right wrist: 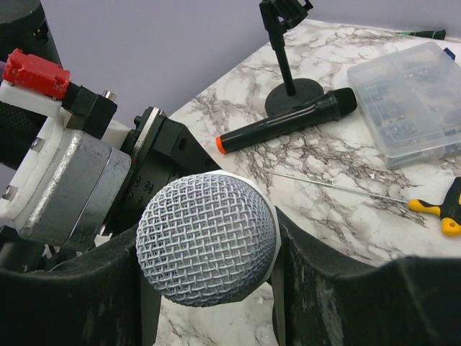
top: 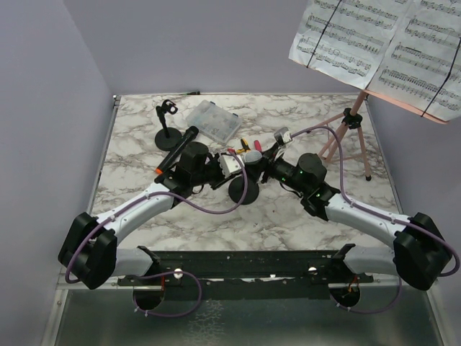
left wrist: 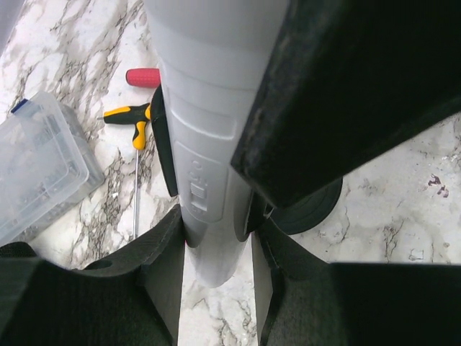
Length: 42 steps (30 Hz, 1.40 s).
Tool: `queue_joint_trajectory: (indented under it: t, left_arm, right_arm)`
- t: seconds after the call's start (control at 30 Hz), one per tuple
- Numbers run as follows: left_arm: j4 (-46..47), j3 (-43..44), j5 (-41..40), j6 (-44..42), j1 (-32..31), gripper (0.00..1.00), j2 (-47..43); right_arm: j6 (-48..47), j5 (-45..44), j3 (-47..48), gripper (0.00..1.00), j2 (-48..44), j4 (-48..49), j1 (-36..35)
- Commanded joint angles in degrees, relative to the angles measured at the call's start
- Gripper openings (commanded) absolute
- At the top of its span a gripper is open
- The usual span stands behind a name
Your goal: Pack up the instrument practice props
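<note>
The grey-headed microphone [top: 251,155] hangs tilted head up above the table, held from both ends. My left gripper [left wrist: 216,238] is shut on its grey handle [left wrist: 205,144]. My right gripper [right wrist: 212,249] is shut on its handle, just below the mesh head [right wrist: 205,238]. A round black mic holder base [top: 243,189] lies right below it. The black microphone [top: 178,148] lies on the table beside the other mic holder [top: 168,133]. White sheet-music pages [top: 374,43] rest on the pink tripod [top: 351,133] at the back right.
A clear compartment box [top: 212,121] sits at the back middle of the marble table [top: 288,216]. A yellow screwdriver [left wrist: 130,115] and a red-handled one [left wrist: 142,76] lie just beyond the grippers. Grey walls close in the left, back and right.
</note>
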<state>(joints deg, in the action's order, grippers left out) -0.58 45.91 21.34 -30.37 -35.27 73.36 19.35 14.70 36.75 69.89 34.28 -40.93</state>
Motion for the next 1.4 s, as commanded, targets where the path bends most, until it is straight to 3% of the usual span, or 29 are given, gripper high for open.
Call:
queue_joint_trajectory:
  t: [0.0, 0.1, 0.23, 0.4, 0.7, 0.97, 1.13, 1.37]
  left_arm:
    - [0.28, 1.00, -9.01, 6.36, 1.43, 0.43, -1.84]
    - [3.43, -1.04, -11.20, 11.18, 1.43, 0.57, -3.38]
    - [5.08, -3.17, -14.54, 17.79, 1.26, 0.64, -6.86]
    - [8.01, -8.64, -17.48, 24.04, -1.16, 0.66, -12.62]
    - [15.46, -16.01, -30.76, 31.48, -11.36, 0.66, -21.51]
    - [30.20, -18.94, -37.82, 34.92, -19.72, 0.68, -11.81]
    - [44.54, -20.93, -42.54, 38.43, -20.46, 0.69, -3.96]
    - [57.08, -20.77, -47.37, 41.94, -20.54, 0.69, 7.90]
  right_arm:
    - [0.10, 2.61, 0.40, 0.06, 3.80, -2.91, -0.44]
    - [0.41, 2.35, 1.16, 0.00, 4.94, -1.24, -0.47]
    - [0.60, 1.54, 1.92, 0.01, 6.52, 1.01, -0.47]
    - [0.62, 2.02, 2.65, 0.01, 8.42, 3.11, -0.39]
    - [1.88, 0.09, 3.37, 0.01, 9.98, 5.05, -0.47]
    - [2.76, 0.49, 3.05, 0.01, 10.15, 5.93, -0.47]
    - [2.82, 0.37, 2.62, 0.01, 9.52, 5.55, -0.47]
    - [2.81, -0.30, 1.52, 0.01, 7.75, 4.39, -0.47]
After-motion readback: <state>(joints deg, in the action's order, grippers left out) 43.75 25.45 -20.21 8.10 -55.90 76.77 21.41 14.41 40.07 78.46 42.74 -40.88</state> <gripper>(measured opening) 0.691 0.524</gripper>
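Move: The white microphone's stand, its clip around the microphone, has its stem some 5 cm right of the left hand, 2 cm back and 8 cm below; from the right hand, holding the microphone head, it is about 16 cm below and 2 cm back. From the left hand, at table level some 15 cm below, the yellow-handled driver lies 14 cm ahead and 5 cm right, the black microphone 12 cm ahead and 20 cm left. Left releases the microphone, loops left, up and back, then down-right towards the stand; right shifts 3 cm forward-left. ##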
